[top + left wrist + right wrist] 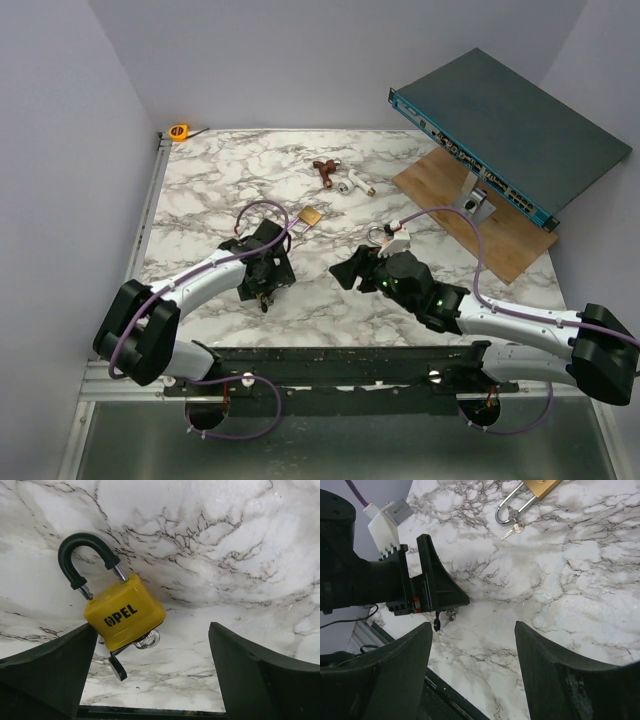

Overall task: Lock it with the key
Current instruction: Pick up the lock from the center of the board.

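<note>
A small yellow padlock (124, 612) with a black shackle (82, 555) lies on the marble just ahead of my left gripper (152, 647). It rests against the tip of the left finger (55, 665). The key (117, 669), dark-headed and on a silvery ring (148, 640), sticks out of the padlock's underside. The left jaws stand wide apart and grip nothing. My right gripper (472, 625) is open and empty a short way to the right. It faces the left gripper (427, 580), under which the key (437, 625) hangs. In the top view the left gripper (265, 283) covers most of the padlock.
A brass padlock (311, 216) with its own small keys (512, 529) lies farther back. Brown and white fittings (340, 178), a white connector (398, 235), a teal network switch (510, 150) on a wooden board (480, 225), and an orange tape measure (179, 131) sit toward the rear.
</note>
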`<state>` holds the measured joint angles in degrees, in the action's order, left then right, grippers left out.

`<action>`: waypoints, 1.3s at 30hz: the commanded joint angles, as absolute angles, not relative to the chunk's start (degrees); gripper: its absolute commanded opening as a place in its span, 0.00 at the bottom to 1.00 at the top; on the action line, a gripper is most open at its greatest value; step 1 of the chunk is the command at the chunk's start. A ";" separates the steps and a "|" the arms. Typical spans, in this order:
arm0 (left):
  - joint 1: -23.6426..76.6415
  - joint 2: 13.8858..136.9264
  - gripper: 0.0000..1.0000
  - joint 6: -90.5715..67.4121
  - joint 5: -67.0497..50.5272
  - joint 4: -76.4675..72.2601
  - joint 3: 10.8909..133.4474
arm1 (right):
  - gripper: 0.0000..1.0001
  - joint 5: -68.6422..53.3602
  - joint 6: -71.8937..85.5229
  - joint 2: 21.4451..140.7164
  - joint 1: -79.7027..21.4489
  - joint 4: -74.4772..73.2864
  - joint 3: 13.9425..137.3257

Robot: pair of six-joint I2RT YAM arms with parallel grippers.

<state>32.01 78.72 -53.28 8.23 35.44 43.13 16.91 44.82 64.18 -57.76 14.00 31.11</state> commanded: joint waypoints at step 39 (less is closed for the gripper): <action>27.22 84.52 0.45 -73.36 11.49 37.04 44.46 | 0.69 14.85 45.84 66.01 -58.01 11.88 31.24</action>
<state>27.11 82.24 -73.38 11.35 37.91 43.92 15.53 45.21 66.96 -57.76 13.28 31.14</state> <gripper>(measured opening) 0.506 0.693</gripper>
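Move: Just to the left hand's left and slightly ahead lies the yellow lock, its body about 2 cm left, 2 cm forward and 2 cm below, with its shackle pointing forward and left. The lock's black-headed key sticks out some 2 cm back and 2 cm left of the hand. The nearest brass padlock lies about 18 cm ahead and 8 cm to the right. From the right hand, the yellow lock is some 18 cm left, about 1 cm ahead and 14 cm lower. Sliding left and a little forward, some 2.5 cm in all, the left hand centres its downward-pointing fingers over the yellow lock's body, turning about 25 degrees counter-clockwise to square up with it. It sinks about 1 cm while the wide-open fingers close from both sides until they pinch the body's side faces. The empty right hand sinks 2 cm. ##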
